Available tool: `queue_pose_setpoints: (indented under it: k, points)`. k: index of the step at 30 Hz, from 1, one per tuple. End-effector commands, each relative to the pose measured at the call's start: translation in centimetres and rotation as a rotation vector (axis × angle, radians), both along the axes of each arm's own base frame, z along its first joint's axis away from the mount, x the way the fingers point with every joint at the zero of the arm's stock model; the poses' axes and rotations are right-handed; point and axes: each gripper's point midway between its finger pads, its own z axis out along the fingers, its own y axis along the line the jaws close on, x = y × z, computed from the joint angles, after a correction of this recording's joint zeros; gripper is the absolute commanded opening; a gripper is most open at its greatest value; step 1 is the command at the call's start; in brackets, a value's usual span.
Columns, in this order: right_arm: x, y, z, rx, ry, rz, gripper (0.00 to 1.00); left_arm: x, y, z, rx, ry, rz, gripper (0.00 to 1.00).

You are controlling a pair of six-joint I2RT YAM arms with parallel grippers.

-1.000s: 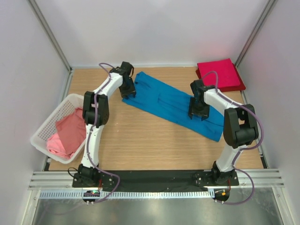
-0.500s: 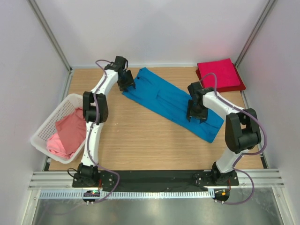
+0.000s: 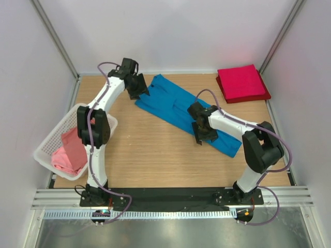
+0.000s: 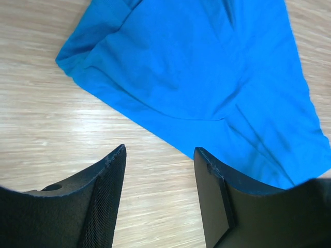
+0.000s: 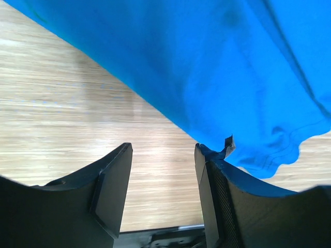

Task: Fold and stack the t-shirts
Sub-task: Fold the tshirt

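A bright blue t-shirt (image 3: 176, 103) lies as a long diagonal strip across the far half of the table. My left gripper (image 3: 138, 92) hovers open at its far left end; in the left wrist view (image 4: 160, 152) only bare wood shows between the fingers, with the blue t-shirt (image 4: 196, 67) just beyond. My right gripper (image 3: 200, 137) stands open at the strip's near edge, past its middle. In the right wrist view (image 5: 164, 150) the gap holds nothing and the blue t-shirt (image 5: 232, 62) lies beside the right finger. A folded crimson red t-shirt (image 3: 242, 82) rests at the far right corner.
A white lattice basket (image 3: 51, 137) sits at the left table edge with salmon pink t-shirts (image 3: 70, 154) inside, partly behind the left arm. Frame posts and white walls close in the back and sides. A black base strip runs along the near edge.
The right gripper moved left and nearer, across the blue shirt to its near edge. The left gripper rose at the shirt's left end and opened wider. The shirt's right end pulled in slightly.
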Motion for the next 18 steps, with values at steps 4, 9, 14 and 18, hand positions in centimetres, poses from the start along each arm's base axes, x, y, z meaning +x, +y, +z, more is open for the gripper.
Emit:
queue_pose_setpoints:
  k: [4, 9, 14, 18]
  points:
    - [0.4, -3.2, 1.9, -0.144, -0.089, 0.093, 0.55, 0.0, 1.6, -3.4, 0.071, 0.073, 0.076, 0.54]
    - [0.7, -2.9, 1.7, -0.142, -0.093, 0.122, 0.55, 0.8, 1.5, -6.8, 0.083, 0.123, 0.101, 0.53]
    - [0.5, -2.0, 1.0, -0.109, -0.069, 0.149, 0.54, 2.1, 1.2, -7.9, 0.081, 0.123, 0.114, 0.53]
    - [0.4, -1.7, 0.3, -0.102, -0.047, 0.165, 0.53, 2.7, 1.4, -8.8, 0.099, 0.126, 0.125, 0.53]
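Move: The blue shirt's near-left corner lies some 3 cm left of the left gripper, 2 cm ahead and about 12 cm below; its far-left corner is about 14 cm ahead and 7 cm right of that gripper, the white basket roughly 28 cm left and 16 cm back. From the right gripper, the near edge is about 2 cm ahead, 1 cm right and 3 cm below; the near-right corner is about 11 cm right, 6 cm back. Bring the left gripper almost straight down, about 10 cm, onto the shirt's near edge beside its near-left corner, easing a centimetre left and tipping the fingers some 10 degrees nearer vertical, jaws kept half open. Meanwhile shift the right gripper about 2 cm right towards the near edge, turning slightly counter-clockwise and staying low and open. ##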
